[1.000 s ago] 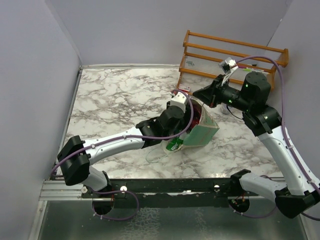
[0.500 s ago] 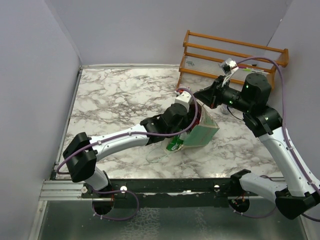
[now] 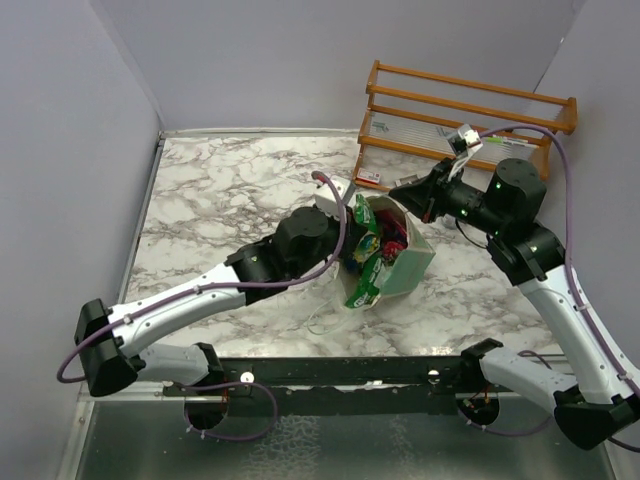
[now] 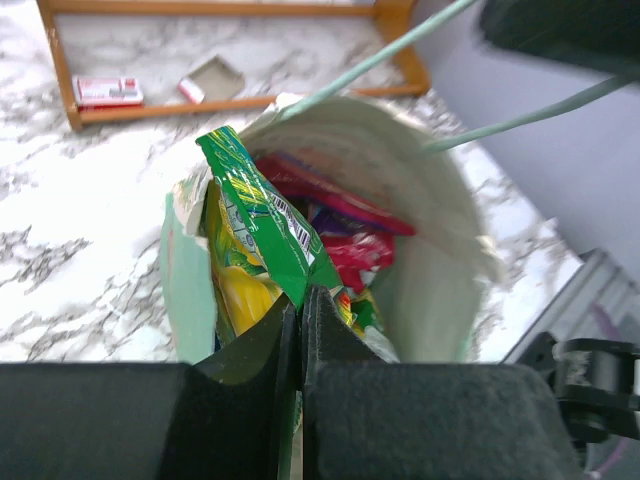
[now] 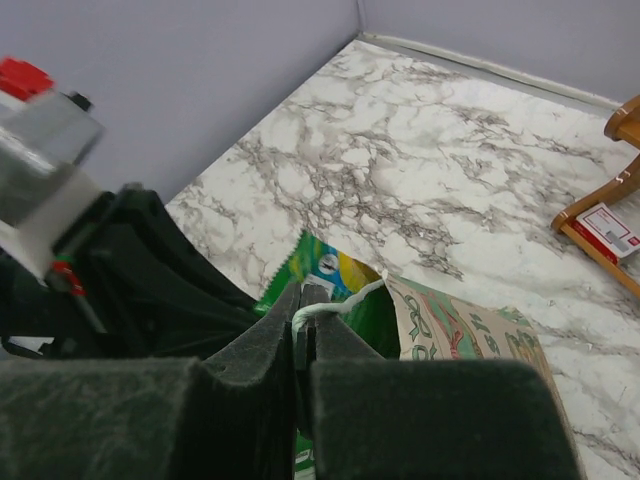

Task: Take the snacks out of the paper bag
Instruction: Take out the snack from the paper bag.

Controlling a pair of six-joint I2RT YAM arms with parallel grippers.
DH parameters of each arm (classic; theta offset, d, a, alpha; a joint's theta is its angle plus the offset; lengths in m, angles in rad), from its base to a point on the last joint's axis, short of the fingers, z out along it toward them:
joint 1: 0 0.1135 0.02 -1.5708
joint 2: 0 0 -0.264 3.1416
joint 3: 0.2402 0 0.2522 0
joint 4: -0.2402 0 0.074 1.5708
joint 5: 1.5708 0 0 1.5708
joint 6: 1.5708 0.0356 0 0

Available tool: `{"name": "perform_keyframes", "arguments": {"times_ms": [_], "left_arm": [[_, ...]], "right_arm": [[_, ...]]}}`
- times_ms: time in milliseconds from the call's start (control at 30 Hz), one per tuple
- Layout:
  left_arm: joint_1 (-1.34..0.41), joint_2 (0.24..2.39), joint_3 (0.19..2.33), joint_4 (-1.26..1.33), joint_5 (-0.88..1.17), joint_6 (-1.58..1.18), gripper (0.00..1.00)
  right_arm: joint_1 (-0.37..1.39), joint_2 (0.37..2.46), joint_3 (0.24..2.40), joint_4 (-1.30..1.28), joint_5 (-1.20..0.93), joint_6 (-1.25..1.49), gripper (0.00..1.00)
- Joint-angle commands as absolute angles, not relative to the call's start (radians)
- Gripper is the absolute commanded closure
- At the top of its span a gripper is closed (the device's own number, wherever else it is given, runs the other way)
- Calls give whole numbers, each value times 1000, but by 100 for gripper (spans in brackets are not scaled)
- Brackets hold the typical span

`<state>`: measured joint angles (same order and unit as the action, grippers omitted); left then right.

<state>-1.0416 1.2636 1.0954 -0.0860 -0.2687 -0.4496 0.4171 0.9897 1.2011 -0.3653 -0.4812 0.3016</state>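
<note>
The pale mint paper bag leans on the marble with its mouth toward the left arm, and its white inside faces the left wrist camera. My left gripper is shut on the lower corner of a green snack packet, which rises out of the mouth. Red-pink and yellow packets lie inside. Another green packet pokes out at the bag's lower edge. My right gripper is shut on the white cord handle, above the printed side.
A wooden slatted rack stands at the back right, with white-and-red cards on the table under it. The second cord handle trails on the marble near the front edge. Grey walls close in left, back and right.
My left gripper has shut on the green packet inside the bag and drawn back left, pulling it up out of the mouth. The right gripper still holds the handle.
</note>
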Motion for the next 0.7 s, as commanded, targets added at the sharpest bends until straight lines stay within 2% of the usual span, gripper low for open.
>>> {"name": "perform_keyframes", "arguments": {"times_ms": [0, 267, 400, 533, 667], "left_arm": [[-1036, 1151, 1103, 24, -237, -425, 100], [-1036, 978, 1128, 4, -95, -289, 100], [-1036, 869, 1150, -42, -117, -194, 100], [-1035, 798, 1190, -119, -279, -120, 100], [-1037, 808, 1230, -238, -617, -101, 100]], "right_arm": [[419, 955, 1198, -284, -454, 315, 99], [419, 946, 1189, -279, -445, 309, 98], [419, 939, 1182, -279, -442, 305, 98], [419, 935, 1177, -279, -441, 301, 99], [419, 932, 1174, -278, -439, 299, 98]]}}
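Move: Gripped in the left fingers, the green-and-yellow snack packs are still at the paper bag's mouth; the bag's middle is about 7 cm to the right, 1 cm ahead and 10 cm below. Red snack packs inside lie some 7 cm right, 3 cm ahead and 8 cm lower; the red-white box is roughly 23 cm ahead, 3 cm right, 20 cm down. From the right hand, the held packs are about 7 cm left, 3 cm back and 9 cm below. Upward and to the left, drawing back a little as well, the left hand keeps its pinch on the snack packs and pulls them away from the bag's mouth, rising about 18 cm and ending some 12 cm farther left. Its fingers tip up by roughly 30 degrees on the way. The right hand stays in place, shut on the bag's handle. ##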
